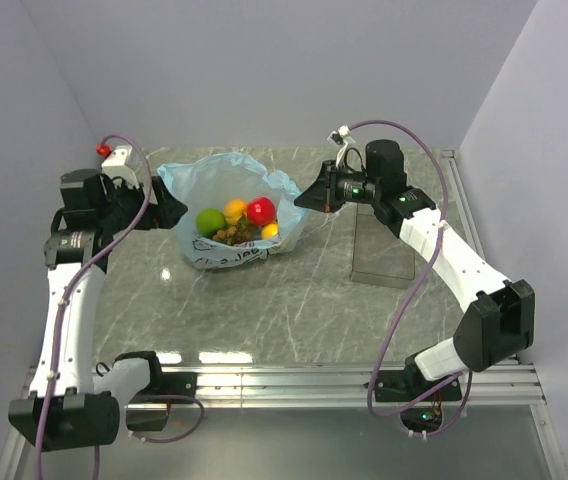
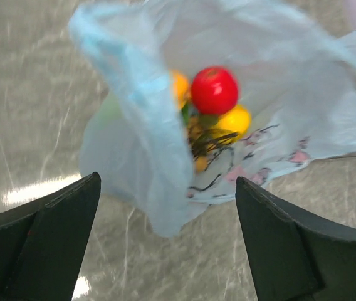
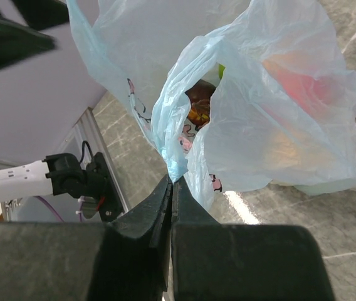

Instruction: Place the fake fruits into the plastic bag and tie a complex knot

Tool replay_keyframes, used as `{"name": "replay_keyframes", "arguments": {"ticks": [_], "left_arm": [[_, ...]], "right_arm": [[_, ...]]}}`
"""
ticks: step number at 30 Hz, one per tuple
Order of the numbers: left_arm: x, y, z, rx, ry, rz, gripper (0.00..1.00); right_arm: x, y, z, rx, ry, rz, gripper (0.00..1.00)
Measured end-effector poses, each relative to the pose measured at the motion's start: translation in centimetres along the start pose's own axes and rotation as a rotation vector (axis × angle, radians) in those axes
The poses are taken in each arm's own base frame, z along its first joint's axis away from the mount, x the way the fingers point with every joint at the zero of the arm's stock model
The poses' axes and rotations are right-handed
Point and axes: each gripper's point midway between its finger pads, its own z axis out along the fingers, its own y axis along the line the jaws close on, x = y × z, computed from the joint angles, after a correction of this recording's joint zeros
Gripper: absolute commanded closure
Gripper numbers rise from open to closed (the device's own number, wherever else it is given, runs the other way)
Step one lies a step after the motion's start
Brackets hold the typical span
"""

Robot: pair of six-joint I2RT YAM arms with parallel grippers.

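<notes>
The plastic bag (image 1: 192,185), light blue and crinkly, stands open on the marble table. Inside lie the fake fruits: a green apple (image 1: 210,221), an orange one (image 1: 235,209), a red one (image 1: 260,211), a yellow one (image 1: 270,230) and a brown bunch (image 1: 236,233). My left gripper (image 2: 167,180) is open just left of the bag. A loose fold of the bag (image 2: 143,119) hangs ahead of its fingers, ungripped. My right gripper (image 3: 172,180) is shut on the bag's (image 3: 272,113) right rim, holding it up. In the left wrist view the red fruit (image 2: 214,90) shows in the bag's mouth.
A clear rectangular tray (image 1: 384,252) stands right of the bag, under my right arm. A small red part (image 1: 103,150) sits on my left arm, at the cable by its gripper. Walls close in the table on three sides; metal rails (image 1: 294,380) run along the near edge.
</notes>
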Motion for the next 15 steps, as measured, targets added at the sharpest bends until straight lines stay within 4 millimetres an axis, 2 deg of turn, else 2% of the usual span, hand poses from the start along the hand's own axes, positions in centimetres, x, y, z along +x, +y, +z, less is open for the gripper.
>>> {"name": "replay_keyframes", "arguments": {"ticks": [2, 4, 10, 13, 15], "left_arm": [[1.8, 1.4, 1.0, -0.041, 0.051, -0.032, 0.1], [2.7, 2.0, 1.6, -0.055, 0.074, -0.057, 0.12], [1.4, 2.6, 3.6, -0.046, 0.032, -0.101, 0.14], [0.9, 2.9, 4.6, -0.039, 0.018, -0.125, 0.22], [0.7, 3.1, 5.4, -0.036, 0.016, -0.149, 0.38]], "right_arm": [[0.0, 0.0, 0.0, 0.0, 0.0, -0.001, 1.0], [0.0, 0.0, 0.0, 0.0, 0.001, -0.007, 1.0], [0.3, 0.1, -0.1, -0.009, 0.019, -0.023, 1.0], [0.3, 0.3, -0.2, -0.017, 0.024, -0.032, 1.0], [0.3, 0.4, -0.3, -0.018, 0.028, -0.036, 1.0]]}}
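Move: The upright left flap of the plastic bag's mouth is about 7 cm ahead of the left hand, 2 cm right and 6 cm lower. Inside the bag, some 23–25 cm below this hand, are the green apple 11 cm ahead and 3 cm right, the grapes 7 cm ahead and 9 cm right, and the red apple 13 cm ahead and 17 cm right. From the right hand, pinching the bag's other side, the flap is roughly 25 cm left, 5 cm ahead, 5 cm lower. Down first, by not quite 4 cm, then forward about 5 cm, the left hand slides its open fingers around the bag's left flap, turning slightly as it goes, and begins to narrow them from nearly wide open to about three quarters. The right hand stays almost in place and keeps its pinch on the bag's right rim. ##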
